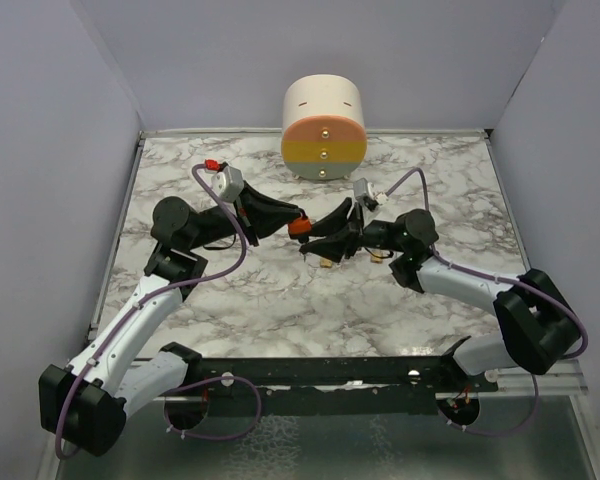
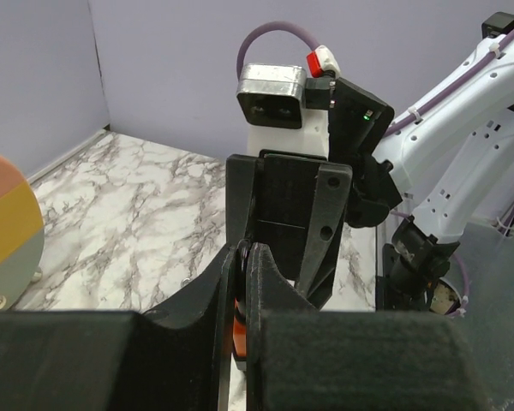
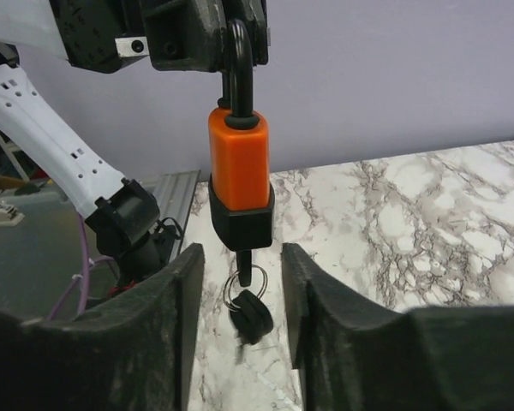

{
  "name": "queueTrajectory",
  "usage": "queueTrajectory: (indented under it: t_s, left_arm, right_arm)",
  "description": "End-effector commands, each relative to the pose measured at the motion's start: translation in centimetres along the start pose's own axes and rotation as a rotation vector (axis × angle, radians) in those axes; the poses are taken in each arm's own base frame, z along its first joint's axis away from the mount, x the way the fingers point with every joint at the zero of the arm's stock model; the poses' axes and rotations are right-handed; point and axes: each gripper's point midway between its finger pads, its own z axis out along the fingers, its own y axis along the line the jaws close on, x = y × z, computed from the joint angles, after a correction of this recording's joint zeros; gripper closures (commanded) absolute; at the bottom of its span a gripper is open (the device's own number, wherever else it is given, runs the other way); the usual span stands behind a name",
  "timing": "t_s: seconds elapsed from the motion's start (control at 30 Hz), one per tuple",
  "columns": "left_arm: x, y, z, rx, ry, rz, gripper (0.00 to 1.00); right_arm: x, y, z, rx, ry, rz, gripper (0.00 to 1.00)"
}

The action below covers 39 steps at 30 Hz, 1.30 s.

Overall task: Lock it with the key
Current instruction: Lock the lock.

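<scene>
An orange padlock (image 3: 238, 167) with a black base hangs by its shackle from my left gripper (image 3: 210, 34), which is shut on it. In the left wrist view only a strip of the padlock (image 2: 237, 330) shows between the left gripper (image 2: 244, 257) jaws. A key (image 3: 244, 259) sticks out of the lock's underside, with a ring and something black (image 3: 253, 312) dangling below it. My right gripper (image 3: 240, 257) stands with one finger on each side of the key, a gap on both sides. From above, the left gripper (image 1: 298, 222) and right gripper (image 1: 315, 245) meet at the padlock (image 1: 300, 226) mid-table.
A cream cylinder (image 1: 323, 127) with pink, yellow and grey bands stands at the back centre of the marble table (image 1: 430, 300). Lavender-grey walls enclose three sides. The right arm (image 2: 445, 197) fills the space just beyond the left gripper.
</scene>
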Motion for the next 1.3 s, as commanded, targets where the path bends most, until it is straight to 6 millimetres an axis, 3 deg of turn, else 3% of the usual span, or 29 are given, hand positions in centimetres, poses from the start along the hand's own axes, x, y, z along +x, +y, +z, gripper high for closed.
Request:
queueTrajectory:
  t_s: [0.0,0.13,0.17,0.37,0.63,0.8,0.93,1.27]
  left_arm:
    - [-2.6,-2.0,-0.1,0.062,-0.065,0.073,1.0]
    - [-2.9,-2.1,-0.3,0.055,-0.074,0.082,1.0]
    - [-2.9,-2.1,-0.3,0.054,-0.077,0.087,1.0]
    - [-3.9,-0.9,-0.5,-0.031,-0.123,0.122,1.0]
    - [-7.4,0.0,-0.8,-0.124,-0.214,0.224,1.0]
    - [-9.3,0.2,-1.0,-0.162,-0.266,0.275,1.0]
    - [-10.2,0.3,-1.7,-0.204,-0.311,0.318,1.0]
    - [-10.1,0.2,-5.6,-0.335,-0.478,0.404,1.0]
  right_arm:
    - [-0.6,-0.6,1.0,0.015,-0.017,-0.012,0.67]
    - [-0.7,-0.7,1.1,0.018,-0.025,-0.013,0.97]
    - [-0.7,-0.6,1.2,0.018,-0.025,-0.013,0.99]
    - [0.4,-0.4,1.3,0.021,0.003,-0.005,0.99]
    - [4.3,1.2,1.4,0.011,0.071,0.054,0.99]
    - [5.4,1.8,1.3,0.012,0.086,0.07,0.99]
    - [5.2,2.0,0.9,0.029,0.076,0.066,0.99]
    - [2.0,1.9,0.8,0.102,0.018,0.053,0.99]
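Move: The inserted key's black head is roughly 2 cm to the left of the right hand, level with it and straight ahead along its fingers. The orange lock's body is directly above that head, about 5 cm up, with a spare key hanging some 3 cm below on the ring. A brass padlock lies on the table, about 10 cm farther out and 4 cm right of this hand. From the left hand, the key head is about 9 cm below and 1 cm right. The right hand eases about 2 cm to its left as its half-open fingers close and pinch the key head under the orange lock, then keeps that grip while drawing back a centimetre or so to the right and towards the base and turning slightly clockwise. The left hand keeps its pinch on the shackle, first rising about 1 cm and then, near the end, swinging left to just under 3 cm from its start, while turning some 10 degrees counter-clockwise. ##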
